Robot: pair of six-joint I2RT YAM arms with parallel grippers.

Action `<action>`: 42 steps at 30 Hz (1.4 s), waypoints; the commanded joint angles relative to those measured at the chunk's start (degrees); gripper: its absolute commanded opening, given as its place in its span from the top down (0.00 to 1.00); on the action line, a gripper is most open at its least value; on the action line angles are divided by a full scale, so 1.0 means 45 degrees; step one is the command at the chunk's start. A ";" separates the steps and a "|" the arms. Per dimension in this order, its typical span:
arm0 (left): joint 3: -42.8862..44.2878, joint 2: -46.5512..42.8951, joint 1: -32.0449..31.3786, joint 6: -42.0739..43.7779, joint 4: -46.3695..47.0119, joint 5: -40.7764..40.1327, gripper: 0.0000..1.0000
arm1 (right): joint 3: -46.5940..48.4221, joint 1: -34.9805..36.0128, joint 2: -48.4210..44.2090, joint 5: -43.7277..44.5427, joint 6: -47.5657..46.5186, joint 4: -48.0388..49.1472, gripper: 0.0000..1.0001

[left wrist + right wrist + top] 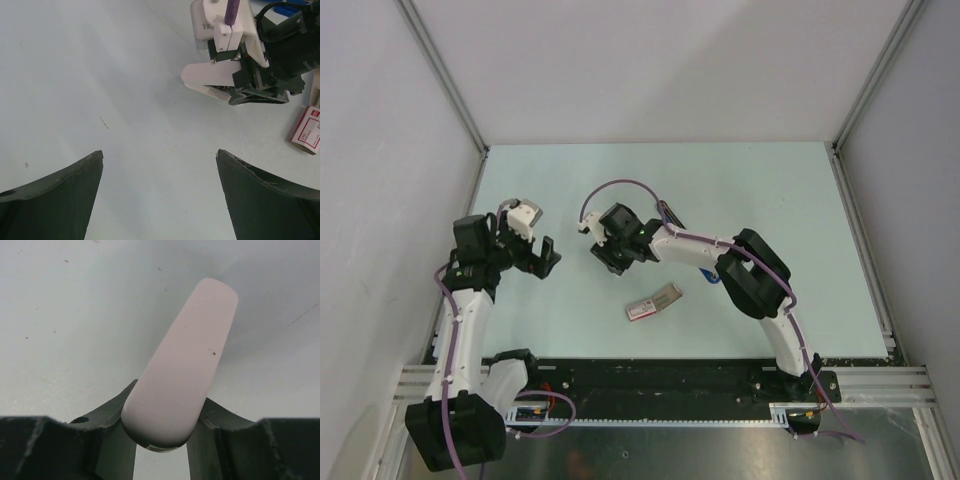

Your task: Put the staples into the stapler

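Observation:
The stapler [185, 360] is a slim pale pink-white body here, lying between the fingers of my right gripper [170, 395]. Both fingers touch its sides near its rear end, and its nose points away over the table. The left wrist view shows the same stapler [205, 77] sticking out of the right gripper [250, 92] just above the surface. The pink-and-white staples box [653, 301], its grey tray partly slid out, lies flat in front of the right gripper [607, 250]. No loose staples show. My left gripper [545, 258] hangs open and empty [160, 155] to the left.
The pale green table [720, 190] is walled on three sides by white panels with metal corner posts. A black rail [670, 375] carrying both arm bases runs along the near edge. The box [306, 131] shows at the right edge of the left wrist view.

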 commanded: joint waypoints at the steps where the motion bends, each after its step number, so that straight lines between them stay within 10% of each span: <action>1: -0.0176 0.0277 0.0061 0.0552 0.0013 0.0765 0.01 | 0.0645 0.0025 -0.0345 0.0307 -0.0322 -0.0028 0.58; 31: -0.0407 0.0224 0.0063 0.0592 0.0004 0.1186 0.01 | 0.0921 0.0015 -0.0934 0.0357 -0.0484 -0.0421 0.47; 42: -0.0399 0.0196 0.0056 0.0526 0.0003 0.1053 0.01 | 0.1135 -0.0099 -0.1284 -0.0411 0.0112 -0.0818 0.28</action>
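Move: The right hand still has the near end of the white stapler between its fingers; the stapler's middle is about 2 cm ahead of it, 3 cm left and 1 cm below. From that hand the red-and-white staple box lies some 11 cm back and 6 cm right, and the blue stapler 4 cm ahead and 16 cm right, both about 2 cm lower. From the left hand the white stapler is roughly 6 cm ahead, 9 cm right and 14 cm below. The right hand opens its fingers off the white stapler's near end, letting go and rising about 1.5 cm. ##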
